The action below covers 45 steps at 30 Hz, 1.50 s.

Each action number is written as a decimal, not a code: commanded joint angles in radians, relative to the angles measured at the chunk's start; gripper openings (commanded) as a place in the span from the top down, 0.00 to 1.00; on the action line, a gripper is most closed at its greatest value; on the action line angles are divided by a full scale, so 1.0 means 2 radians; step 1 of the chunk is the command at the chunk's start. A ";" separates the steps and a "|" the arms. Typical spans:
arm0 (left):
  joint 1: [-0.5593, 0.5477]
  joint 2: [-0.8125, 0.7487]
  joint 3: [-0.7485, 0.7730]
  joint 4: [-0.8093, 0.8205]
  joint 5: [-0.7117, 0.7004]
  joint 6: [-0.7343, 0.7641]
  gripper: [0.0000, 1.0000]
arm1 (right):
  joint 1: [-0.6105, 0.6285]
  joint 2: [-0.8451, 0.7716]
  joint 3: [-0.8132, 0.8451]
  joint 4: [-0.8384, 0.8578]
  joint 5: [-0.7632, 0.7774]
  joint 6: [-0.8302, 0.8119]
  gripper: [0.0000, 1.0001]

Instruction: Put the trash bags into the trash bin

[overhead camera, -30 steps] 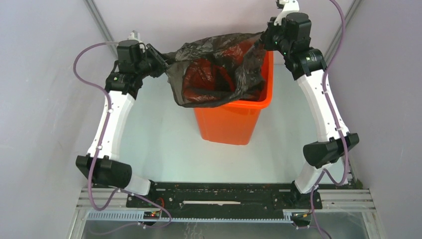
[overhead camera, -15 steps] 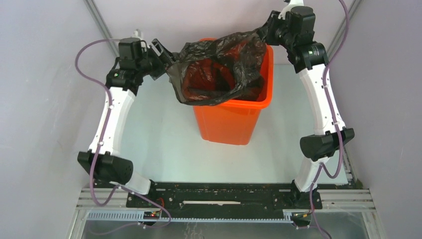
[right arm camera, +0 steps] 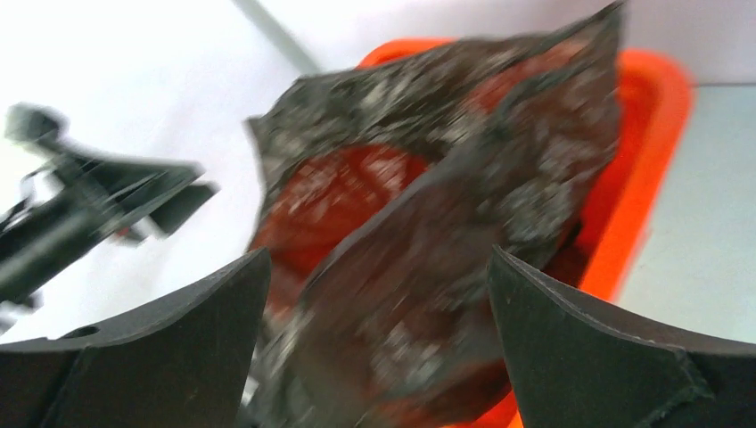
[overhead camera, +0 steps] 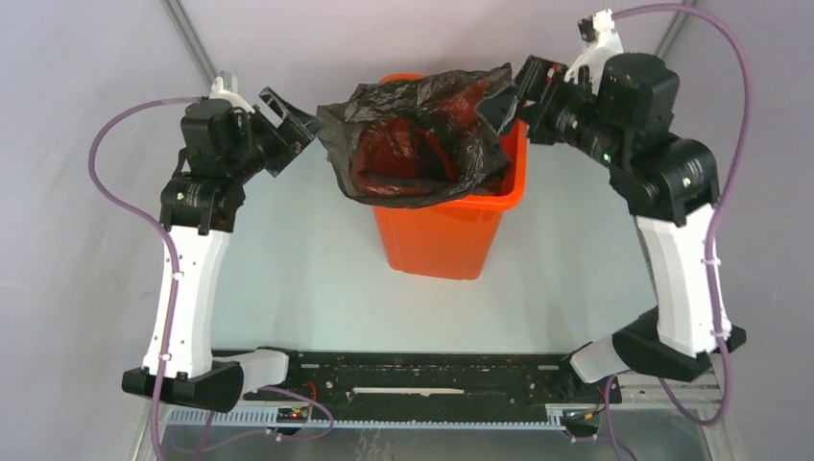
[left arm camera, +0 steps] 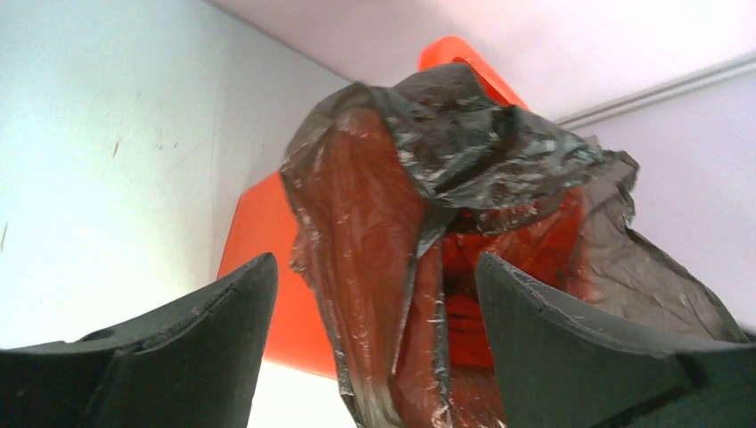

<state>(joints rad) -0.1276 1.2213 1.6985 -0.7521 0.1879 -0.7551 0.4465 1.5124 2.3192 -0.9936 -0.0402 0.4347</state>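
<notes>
The tall orange trash bin (overhead camera: 446, 238) stands mid-table. The thin black trash bag (overhead camera: 422, 134) sits in its mouth, gaping, with its left and near edges slumped over the rim. My left gripper (overhead camera: 296, 133) is open just left of the bag, not touching it. In the left wrist view the bag (left arm camera: 419, 178) and bin (left arm camera: 263, 259) lie beyond the spread fingers (left arm camera: 223, 339). My right gripper (overhead camera: 507, 96) is open at the bag's right corner, holding nothing. The blurred right wrist view shows the bag (right arm camera: 446, 205) over the bin's rim (right arm camera: 646, 169).
Grey walls close in the table at the left, right and back. The arms' base rail (overhead camera: 432, 379) runs along the near edge. Purple cables (overhead camera: 115, 144) loop off both arms. The left arm's gripper (right arm camera: 98, 205) shows blurred in the right wrist view.
Both grippers have opened and let go of the bag's rim. Both arms have drawn back outward, and the bag has sagged onto the bin.
</notes>
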 commanded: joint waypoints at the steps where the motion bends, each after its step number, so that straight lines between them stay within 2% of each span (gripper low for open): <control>1: 0.004 -0.010 -0.029 -0.046 -0.045 -0.075 0.14 | 0.074 -0.030 0.011 -0.079 0.061 0.052 0.00; 5: 0.004 -0.058 -0.107 -0.034 -0.016 -0.157 0.13 | 0.145 -0.044 -0.004 -0.105 0.136 0.077 0.00; 9: 0.004 -0.084 -0.157 -0.020 0.011 -0.194 0.14 | 0.187 -0.035 0.002 -0.122 0.180 0.072 0.00; 11: 0.003 -0.083 -0.171 -0.011 0.028 -0.200 0.17 | 0.205 -0.023 0.012 -0.125 0.200 0.058 0.00; 13: 0.003 -0.080 -0.184 0.010 0.048 -0.209 0.25 | 0.212 -0.008 0.031 -0.140 0.224 0.053 0.02; 15: 0.001 -0.077 -0.193 0.026 0.054 -0.214 0.31 | 0.215 -0.002 0.035 -0.151 0.250 0.051 0.13; 19: 0.000 -0.062 -0.206 0.057 0.066 -0.214 0.33 | 0.216 -0.034 -0.024 -0.153 0.283 0.052 0.30; 23: -0.005 -0.044 -0.199 0.085 0.089 -0.215 0.21 | 0.211 -0.116 -0.144 -0.109 0.282 0.042 0.41; 26: -0.007 -0.051 -0.204 0.096 0.083 -0.215 0.17 | 0.197 -0.159 -0.203 -0.086 0.265 0.047 0.51; 28: -0.008 -0.053 -0.211 0.101 0.084 -0.218 0.18 | 0.189 -0.180 -0.232 -0.073 0.254 0.054 0.53; 32: -0.009 -0.046 -0.236 0.135 0.112 -0.240 0.33 | 0.180 -0.214 -0.272 -0.058 0.236 0.068 0.51; 35: -0.011 -0.047 -0.256 0.154 0.115 -0.253 0.53 | 0.162 -0.232 -0.295 -0.058 0.229 0.075 0.40; 38: -0.013 -0.057 -0.267 0.155 0.105 -0.246 0.70 | 0.125 -0.246 -0.317 -0.057 0.205 0.079 0.37; 39: -0.013 -0.060 -0.268 0.152 0.102 -0.239 0.75 | 0.114 -0.250 -0.325 -0.055 0.195 0.080 0.40; 41: -0.014 -0.067 -0.275 0.146 0.097 -0.230 0.82 | 0.097 -0.260 -0.355 -0.044 0.174 0.077 0.59; 43: -0.014 -0.076 -0.285 0.140 0.096 -0.228 0.94 | 0.081 -0.267 -0.380 -0.035 0.151 0.078 0.76; 44: -0.014 -0.083 -0.291 0.137 0.093 -0.227 0.99 | 0.074 -0.269 -0.388 -0.034 0.141 0.080 0.81; 45: -0.014 -0.091 -0.296 0.133 0.088 -0.225 1.00 | 0.069 -0.270 -0.393 -0.037 0.133 0.082 0.83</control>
<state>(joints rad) -0.1486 1.1141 1.1557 -0.4889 0.3763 -1.2308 0.6262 0.9855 1.5818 -1.1084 0.3206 0.5785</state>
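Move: Some 5 cm to the left hand's right, 1 cm back and 11 cm below is the trash bag's left rim. From the right hand, the bag's near-right rim lies roughly 8 cm back, 3 cm left and 11 cm down. The trash bin's mouth, half covered by the bag, is about 6 cm ahead of the right hand, 9 cm to its left and 18 cm lower; from the left hand it is 5 cm ahead, 22 cm right and 10 cm below. Sinking about 12 cm, the left hand also works some 5 cm right, tipping down and rolling its left side under, and shuts on the bag's left rim. The right hand first draws straight back about 9 cm with open fingers, then goes down about 14 cm and swings right, half closing and loosening once before pinching the near-right rim beside the bin. ##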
